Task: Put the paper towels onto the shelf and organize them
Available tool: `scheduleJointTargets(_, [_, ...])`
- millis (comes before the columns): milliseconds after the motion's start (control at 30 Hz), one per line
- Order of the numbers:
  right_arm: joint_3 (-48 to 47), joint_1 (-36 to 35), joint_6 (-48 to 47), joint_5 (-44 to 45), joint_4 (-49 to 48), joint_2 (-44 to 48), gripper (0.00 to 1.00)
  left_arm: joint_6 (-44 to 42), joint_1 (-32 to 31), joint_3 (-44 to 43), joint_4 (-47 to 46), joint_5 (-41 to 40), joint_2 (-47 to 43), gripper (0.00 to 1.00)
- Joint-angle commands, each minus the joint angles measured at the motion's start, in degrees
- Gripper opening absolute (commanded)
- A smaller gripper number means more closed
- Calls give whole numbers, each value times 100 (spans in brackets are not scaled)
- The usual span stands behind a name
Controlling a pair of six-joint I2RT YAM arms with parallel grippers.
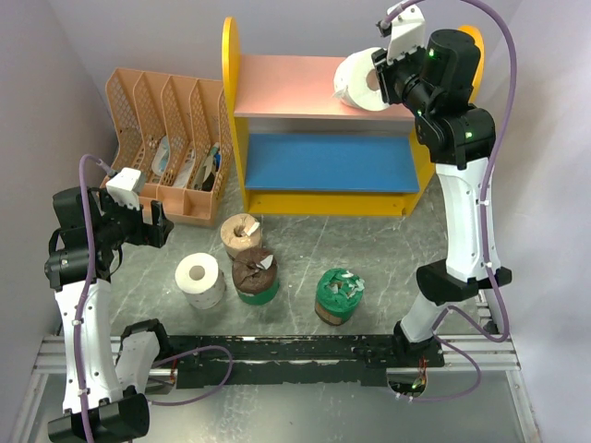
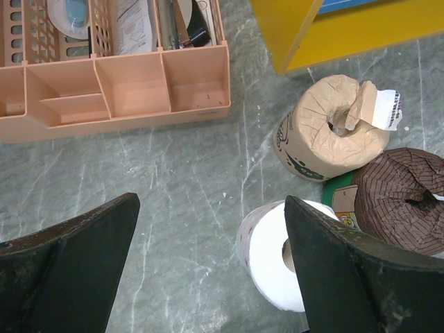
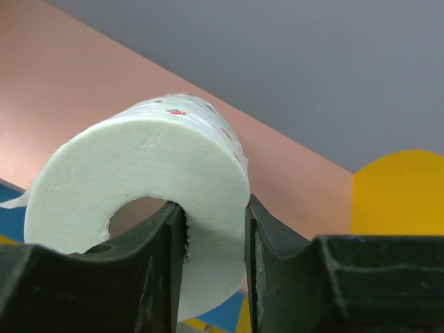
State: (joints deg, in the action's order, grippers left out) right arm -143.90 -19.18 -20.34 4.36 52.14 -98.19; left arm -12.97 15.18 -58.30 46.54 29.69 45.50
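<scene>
My right gripper (image 1: 377, 81) is shut on a white paper towel roll (image 1: 358, 81), one finger inside its core and one outside, holding it on its side over the right end of the shelf's pink upper board (image 1: 286, 88). The wrist view shows that roll (image 3: 159, 159) pinched between the fingers (image 3: 156, 257) above the pink board (image 3: 62, 104). On the table stand a second white roll (image 1: 200, 279), a tan roll (image 1: 242, 234) and two brown rolls in green wrap (image 1: 255, 275) (image 1: 339, 295). My left gripper (image 1: 164, 226) hangs open above the table, left of the white roll (image 2: 267, 257).
A peach slotted file organizer (image 1: 166, 138) holding papers and small items stands left of the shelf, against its yellow side panel (image 1: 231, 74). The blue lower board (image 1: 323, 161) has nothing on it. The tan roll (image 2: 333, 132) sits close to the shelf's yellow base (image 2: 347, 35).
</scene>
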Motion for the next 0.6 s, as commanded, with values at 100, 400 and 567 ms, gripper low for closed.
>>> scheduleJointTargets(100, [-93, 114, 107, -730, -54, 519, 0, 66, 55, 55, -154, -36, -5, 98])
scheduleJointTargets(400, [1260, 111, -955, -2593, 1659, 1470, 0, 84, 55, 56, -155, -87, -22, 98])
scheduleJointTargets(567, [2795, 111, -1566, -2819, 1848, 2162, 0, 96, 56, 56, -163, -110, -21, 98])
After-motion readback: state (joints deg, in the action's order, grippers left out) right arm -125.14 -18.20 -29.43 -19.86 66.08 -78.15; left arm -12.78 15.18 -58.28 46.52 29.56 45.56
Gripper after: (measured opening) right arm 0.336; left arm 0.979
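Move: The white roll is already in my right hand, over the pink upper shelf, whose middle lies about 4 cm ahead, 5 cm left and 6 cm below. The blue lower shelf's middle is roughly 3 cm ahead, 5 cm left and 34 cm down; the yellow right panel's upper part is about 15 cm right, 3 cm ahead and level in height. From my left hand, the blue shelf lies some 22 cm ahead, 38 cm right and 8 cm below. With my right hand I draw the roll straight back out over the pink shelf's front edge, about 13 cm, nearly level at first, then sinking some 5 cm in front of the shelves. Meanwhile my wrist swings about 25 degrees counter-clockwise and starts to tip down; my fingers keep their pinch on the roll's wall, one inside the core. ##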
